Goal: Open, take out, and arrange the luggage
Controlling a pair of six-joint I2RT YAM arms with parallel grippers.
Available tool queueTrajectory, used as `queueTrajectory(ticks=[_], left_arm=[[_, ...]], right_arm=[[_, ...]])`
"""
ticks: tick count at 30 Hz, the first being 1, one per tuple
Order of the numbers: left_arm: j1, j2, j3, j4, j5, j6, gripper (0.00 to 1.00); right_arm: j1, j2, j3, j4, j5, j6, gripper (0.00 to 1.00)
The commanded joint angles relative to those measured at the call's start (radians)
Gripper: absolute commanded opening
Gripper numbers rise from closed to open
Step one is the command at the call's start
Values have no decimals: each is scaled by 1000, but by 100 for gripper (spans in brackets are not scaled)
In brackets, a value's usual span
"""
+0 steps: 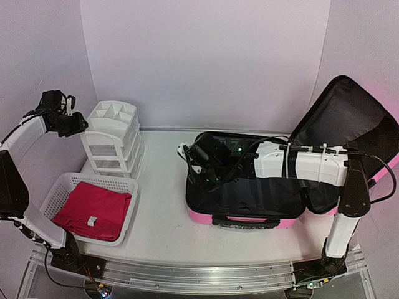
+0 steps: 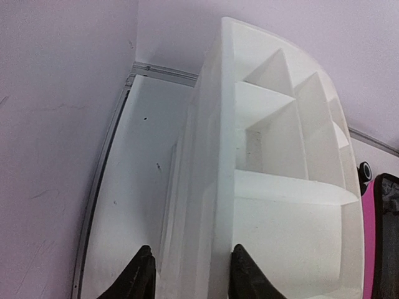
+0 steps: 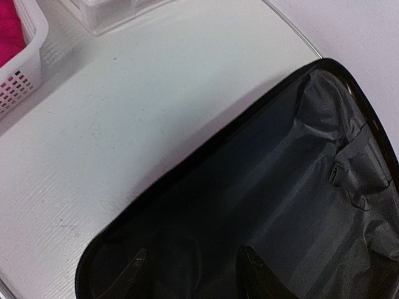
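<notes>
The luggage [image 1: 249,219], a bright-pink hard-shell suitcase, lies open at the centre right of the table, and its black-lined lid [image 1: 355,118] leans up to the right. My right gripper [image 1: 202,171] hangs over the left end of the open shell. In the right wrist view, the right gripper [image 3: 193,274] is open above the black lining [image 3: 280,205] with nothing between its fingers. My left gripper [image 1: 80,123] is at the far left, beside the white drawer organizer [image 1: 112,137]. In the left wrist view, the left gripper [image 2: 193,277] is open, straddling the organizer's side wall [image 2: 215,187]. A pink strip of the luggage [image 2: 369,237] shows at the right edge.
A white mesh basket [image 1: 59,193] holding a folded red cloth [image 1: 93,208] stands at the front left, in front of the organizer. The basket's corner [image 3: 19,75] and the organizer's base [image 3: 112,12] show in the right wrist view. Walls close the back and both sides.
</notes>
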Motion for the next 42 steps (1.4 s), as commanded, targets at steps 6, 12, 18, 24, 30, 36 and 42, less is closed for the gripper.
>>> queueTrajectory(ticks=[6, 12, 18, 24, 30, 36, 42], left_arm=[[14, -73, -18, -80, -39, 12, 69], [11, -182, -10, -76, -17, 18, 86], [-73, -277, 75, -85, 56, -2, 91], [-314, -313, 202, -90, 168, 3, 92], [-492, -348, 326, -10, 212, -11, 92], [-492, -435, 334, 140, 149, -7, 97], [-493, -471, 331, 182, 111, 4, 99]], right_arm=[[-29, -137, -27, -97, 51, 60, 51], [-82, -187, -42, -180, 76, 100, 64], [-289, -337, -97, -250, -43, 156, 80], [-465, -497, -69, -304, -117, 153, 97], [-468, -641, 53, -342, -117, 70, 98], [-468, -796, 106, -338, -144, 22, 98], [-468, -905, 82, -302, -200, 8, 98]])
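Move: My left fingers still straddle the top left wall of the white drawer unit, whose middle is about 7 cm ahead, 9 cm right and 13 cm below. The basket with the red clothes sits some 20 cm back, 4 cm left and 22 cm down. My right hand hangs empty over the open suitcase, its middle roughly 17 cm right, 5 cm ahead, 9 cm down; the upright lid is near 48 cm right and 8 cm ahead, slightly higher. I open my left fingers wide to free the drawer unit's wall, ease back, then climb about 30 cm while drawing back and swinging right, tipping the fingers up some 50 degrees. Meanwhile my right hand sweeps right across the suitcase towards its lid, first slightly forward, then mainly up about 30 cm and back, opening fully as the wrist tilts up. ##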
